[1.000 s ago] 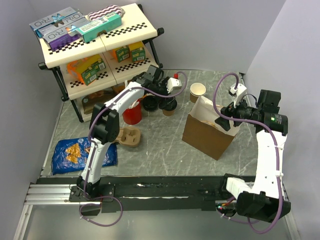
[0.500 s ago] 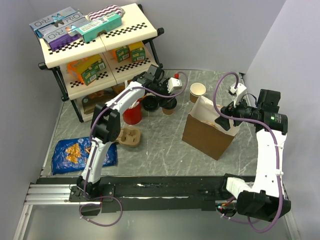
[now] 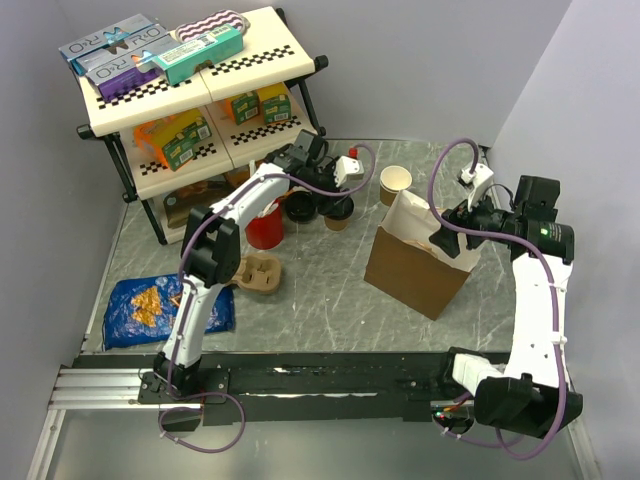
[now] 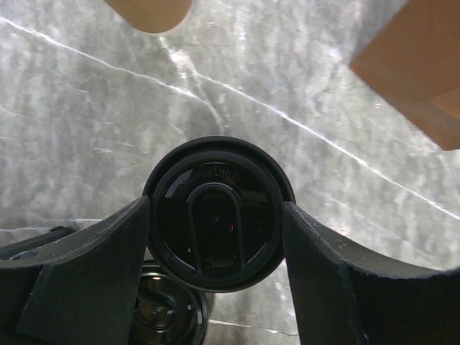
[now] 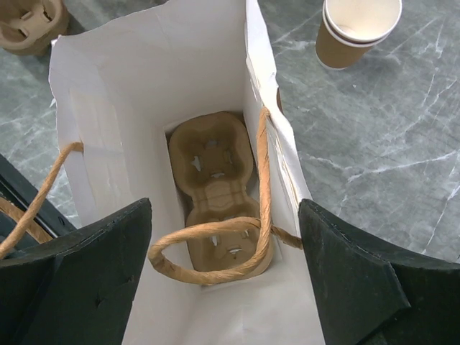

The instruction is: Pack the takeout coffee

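The takeout coffee (image 4: 215, 212) shows its round black lid from above, standing on the grey table; it is the tan cup (image 3: 338, 214) in the top view. My left gripper (image 4: 215, 237) is shut on it, a finger pressed against each side of the lid. My right gripper (image 5: 224, 215) hangs open over the mouth of the brown paper bag (image 3: 412, 268), nothing between its fingers. Inside the bag (image 5: 122, 108) a tan pulp cup carrier (image 5: 214, 180) lies on the bottom, with a rope handle (image 5: 261, 180) looped across the opening.
A second black-lidded cup (image 4: 169, 309) stands right beside the held one. An unlidded tan cup (image 3: 396, 183) is behind the bag. A red cup (image 3: 264, 229), a loose carrier (image 3: 258, 274) and a blue snack bag (image 3: 160, 310) lie left, below the shelf rack (image 3: 200, 110).
My left jaws have closed in onto the coffee's lid. The right gripper has shifted slightly over the bag and stays open.
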`<state>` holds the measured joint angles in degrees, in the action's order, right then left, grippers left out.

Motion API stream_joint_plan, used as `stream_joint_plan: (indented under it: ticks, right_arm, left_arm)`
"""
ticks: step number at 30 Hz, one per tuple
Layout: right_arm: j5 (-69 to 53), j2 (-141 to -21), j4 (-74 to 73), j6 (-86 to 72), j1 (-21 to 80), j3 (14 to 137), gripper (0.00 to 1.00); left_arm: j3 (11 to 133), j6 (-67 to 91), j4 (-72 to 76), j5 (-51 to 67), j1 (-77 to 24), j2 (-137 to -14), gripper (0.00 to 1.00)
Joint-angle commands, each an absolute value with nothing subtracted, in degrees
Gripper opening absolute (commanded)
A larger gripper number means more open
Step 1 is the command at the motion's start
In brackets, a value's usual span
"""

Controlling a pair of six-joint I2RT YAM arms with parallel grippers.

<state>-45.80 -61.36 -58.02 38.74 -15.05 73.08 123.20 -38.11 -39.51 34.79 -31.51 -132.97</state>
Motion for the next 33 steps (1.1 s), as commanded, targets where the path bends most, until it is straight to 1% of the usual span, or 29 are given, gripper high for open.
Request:
stream_joint_plan:
  ticks: [1,9,13,18,22,27,30,31,33]
  right_arm:
    - [-48.86,-61.44,-56.34,37.36,-15.21,76.29,0.89]
    - [-49.04,-60.73,-51.15,32.7,-15.21,78.22,0.9]
    - [-48.43,-61.87,-52.03,34.1,-15.29,79.54,0.9]
    - [-43.51,-63.81,-54.4,36.99,-14.85,81.38,0.89]
    - [-40.87,-64.86,-57.74,40.86,-14.77,82.88,0.82]
    - [-37.44,-67.49,-62.56,44.64,-14.85,84.37,0.74]
    - [-36.04,-69.43,-64.85,45.97,-14.85,86.04,0.63]
    - [-35.69,-70.22,-65.3,46.23,-14.77,86.39,0.57]
    - [-35.33,-70.75,-66.18,46.76,-14.85,86.83,0.53]
  left_arm:
    - [120.59,-35.69,-40.26,39.54,-31.82,-126.84,0.01]
    - [111.2,-28.4,-38.85,44.47,-31.9,-113.14,0.01]
    - [107.41,-27.24,-39.72,45.97,-32.43,-107.33,0.01]
    - [104.59,-26.81,-41.57,45.62,-32.87,-100.47,0.01]
    - [104.85,-27.24,-42.54,44.83,-32.87,-96.6,0.01]
    - [108.89,-29.53,-43.16,44.38,-33.05,-92.74,0.01]
    - [108.99,-30.23,-40.96,43.07,-34.18,-90.09,0.01]
    - [108.9,-30.41,-39.65,42.72,-34.54,-89.48,0.01]
    - [109.25,-31.28,-39.11,42.1,-35.76,-88.42,0.01]
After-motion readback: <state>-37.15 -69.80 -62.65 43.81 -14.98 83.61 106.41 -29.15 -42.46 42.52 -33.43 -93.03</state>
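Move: My left hand grips the lidded coffee cup; the paper bag it is meant for stands about 19 cm to its right and 14 cm nearer me. The empty cup stack is about 13 cm right and 7 cm farther out than that hand, a loose black lid 8 cm left and 4 cm ahead. From my right hand, the bag's far rim with its handle is about 4 cm ahead, 4 cm right and 3 cm down; the bag's middle lies 3 cm ahead, 8 cm left. Keeping its grip around the lid, my left hand lifts the coffee cup off the table about 23 cm while drawing it back some 15 cm and a little left, its fingers tilting up towards level. My right hand rises a little while edging forward, then shifts right and sinks, partly closing its fingers astride the bag's far rim and handle. ##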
